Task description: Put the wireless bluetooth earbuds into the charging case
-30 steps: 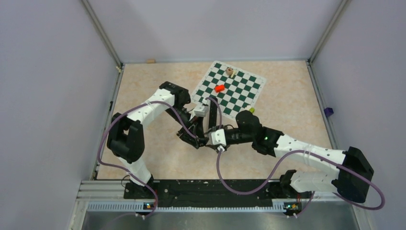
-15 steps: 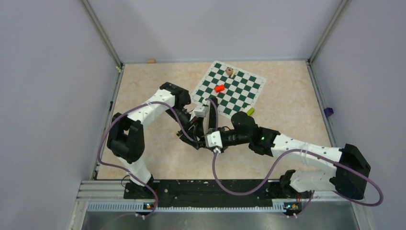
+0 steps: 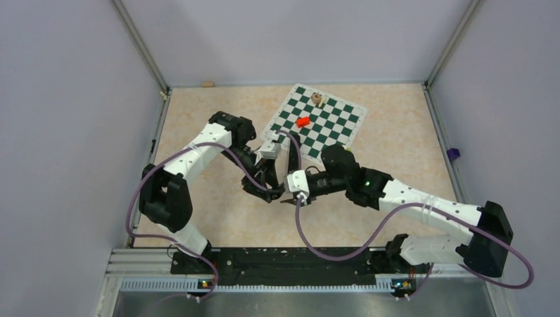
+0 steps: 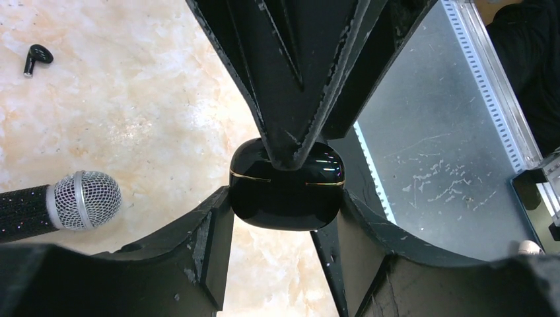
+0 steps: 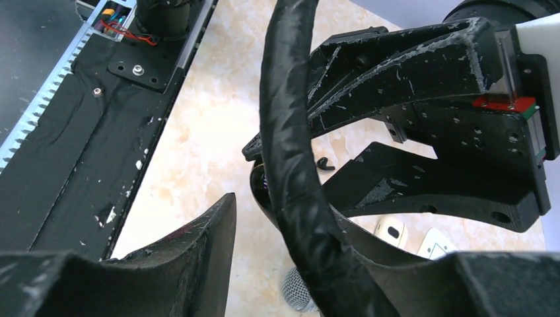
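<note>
The charging case (image 4: 287,195) is glossy black with a gold seam, and its lid is down. My left gripper (image 4: 284,218) is shut on its sides and holds it above the table. My right gripper (image 4: 290,155) reaches in from the opposite side, its tips against the case's upper half. In the right wrist view its fingers (image 5: 198,251) stand apart, and a cable covers much of the gap. One black earbud (image 4: 36,56) (image 5: 323,163) lies on the table. Two off-white objects (image 5: 391,231) lie beyond the left gripper. Both grippers (image 3: 280,193) meet mid-table.
A microphone (image 4: 72,201) lies on the table near the case. A green chessboard mat (image 3: 323,122) with a red piece (image 3: 303,121) sits behind the arms. The black base rail (image 5: 86,132) runs along the near edge. The cable (image 5: 290,165) crosses the right wrist view.
My right gripper has risen slightly, beside the left gripper. The left arm's elbow has swung left. The case stays in the left gripper.
</note>
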{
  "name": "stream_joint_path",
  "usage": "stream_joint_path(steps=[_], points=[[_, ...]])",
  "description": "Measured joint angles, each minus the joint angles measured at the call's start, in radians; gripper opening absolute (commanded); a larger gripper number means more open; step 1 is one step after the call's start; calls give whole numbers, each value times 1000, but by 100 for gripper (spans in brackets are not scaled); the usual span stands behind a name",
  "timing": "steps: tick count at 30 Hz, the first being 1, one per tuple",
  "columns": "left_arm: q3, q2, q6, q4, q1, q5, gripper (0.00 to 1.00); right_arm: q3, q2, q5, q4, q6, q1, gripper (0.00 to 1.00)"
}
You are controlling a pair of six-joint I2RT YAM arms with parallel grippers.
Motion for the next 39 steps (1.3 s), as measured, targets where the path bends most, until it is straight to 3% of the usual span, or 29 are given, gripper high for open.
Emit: stream_joint_path(steps=[4, 6, 10, 13, 21, 26, 27, 29, 32, 39], points=[[0, -2, 6, 0, 1, 4, 47, 0, 18, 0, 13, 5, 0, 26], [0, -2, 10, -1, 3, 6, 47, 0, 26, 3, 24, 5, 0, 28], [0, -2, 17, -1, 3, 19, 48, 0, 31, 10, 37, 5, 0, 18], [0, -2, 20, -1, 4, 27, 47, -1, 45, 21, 51, 1, 2, 0], [-2, -2, 23, 0, 10, 28, 54, -2, 63, 53, 75, -2, 14, 0], [-2, -2, 25, 4, 10, 28, 52, -2, 62, 74, 73, 6, 14, 0], [-2, -2, 25, 4, 10, 28, 51, -2, 61, 78, 72, 7, 15, 2], [-2, -2, 25, 4, 10, 28, 51, -2, 59, 82, 69, 6, 16, 50], [-2, -2, 27, 3, 10, 31, 51, -2, 59, 94, 66, 0, 16, 73], [-2, -4, 38, 16, 5, 31, 48, -2, 11, 122, -22, -121, 20, 77]])
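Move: The charging case is held in the left hand, right at its fingertips. It lies about 2 cm to the left of the right hand's pads, at about the same height, with the right fingers on it. From the right hand, the microphone's middle is some 10 cm ahead, straight out, and 18 cm lower. The loose black earbud is about 15 cm right and 4 cm ahead, equally low on the table. The right hand eases about 1.5 cm forward and 1 cm down, finally opening its fingers off the steadily held case. ##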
